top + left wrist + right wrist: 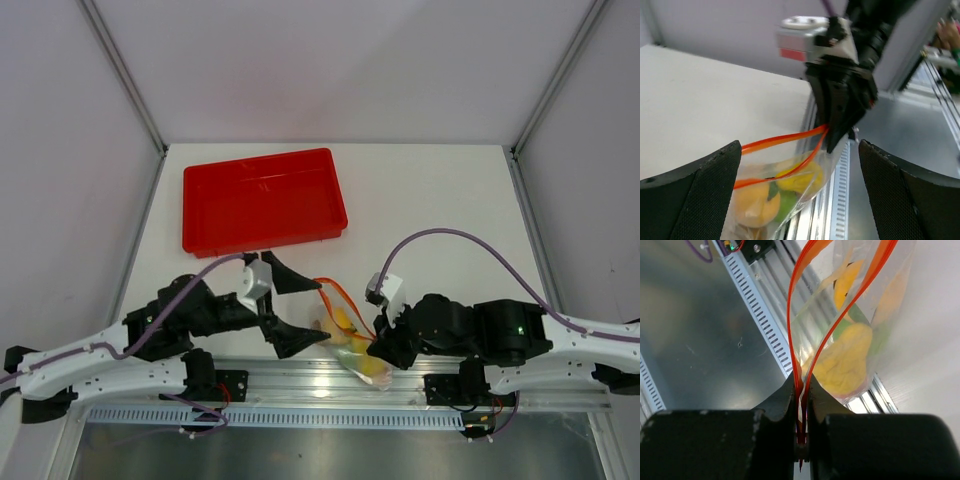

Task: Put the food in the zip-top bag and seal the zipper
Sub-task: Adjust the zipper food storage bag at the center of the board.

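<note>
The zip-top bag (352, 348) hangs from my right gripper above the table's near edge, partly over the metal rail. Inside it is the food: an orange-yellow peach (752, 202), a yellow piece (801, 181) and a green apple (785, 204). My right gripper (801, 386) is shut on one end of the zipper (796, 315). The zipper's two orange-red strips spread apart away from the jaws, so the mouth gapes. My left gripper (288, 306) is open, and its wide fingers (695, 197) stand on either side of the bag's other end without touching it.
A red tray (265, 200) sits at the back left of the table. The slotted metal rail (330, 380) runs along the near edge beneath the bag. White walls enclose the table on three sides.
</note>
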`<state>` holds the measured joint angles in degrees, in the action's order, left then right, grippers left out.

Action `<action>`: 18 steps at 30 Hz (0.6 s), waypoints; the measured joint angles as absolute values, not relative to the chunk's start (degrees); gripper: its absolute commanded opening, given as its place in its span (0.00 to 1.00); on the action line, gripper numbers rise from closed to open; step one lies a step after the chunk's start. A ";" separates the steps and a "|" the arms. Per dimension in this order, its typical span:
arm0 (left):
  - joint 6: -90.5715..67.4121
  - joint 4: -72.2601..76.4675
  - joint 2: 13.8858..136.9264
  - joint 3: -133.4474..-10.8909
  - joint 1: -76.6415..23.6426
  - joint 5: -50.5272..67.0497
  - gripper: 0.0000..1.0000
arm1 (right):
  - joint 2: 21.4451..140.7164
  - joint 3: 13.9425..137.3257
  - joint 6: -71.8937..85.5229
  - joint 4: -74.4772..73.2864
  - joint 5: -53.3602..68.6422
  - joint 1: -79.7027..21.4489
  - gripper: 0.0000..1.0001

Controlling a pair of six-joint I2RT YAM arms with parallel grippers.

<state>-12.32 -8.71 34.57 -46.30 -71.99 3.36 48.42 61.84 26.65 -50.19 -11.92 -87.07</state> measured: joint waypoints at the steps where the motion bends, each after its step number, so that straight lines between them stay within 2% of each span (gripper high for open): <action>1: -9.91 -7.84 35.70 -46.41 -71.99 6.50 0.99 | 48.42 61.84 26.15 -50.19 -10.72 -86.85 0.00; 8: 3.64 -9.13 49.69 -52.53 -71.99 24.25 1.00 | 47.59 61.84 24.62 -50.24 -3.90 -86.35 0.00; 18: 12.14 -13.47 58.39 -56.73 -71.99 35.18 1.00 | 43.99 61.84 24.51 -50.30 -1.43 -85.78 0.00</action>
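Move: The zipper strip by the right fingers lies roughly 10 cm right of the left hand, 4 cm back and some 9 cm lower. The fruit in the hanging bag is about 8 cm to the left hand's right, 3 cm back and 19 cm below it; the rim's loose far corner is some 8 cm ahead, 1 cm right and 8 cm below. The right hand already pinches the zipper, whose nearest free stretch is only 2 cm to its left, level and neither ahead nor back. Bring the open left gripper right about 7 cm while drawing it back and down some 5 cm each, towards the zipper beside the right fingers; swing it about 35 degrees clockwise and dip the fingertips so they come astride the bag's rim, without closing. Meanwhile keep the right pinch, easing the zipper back a little, then slightly up. ##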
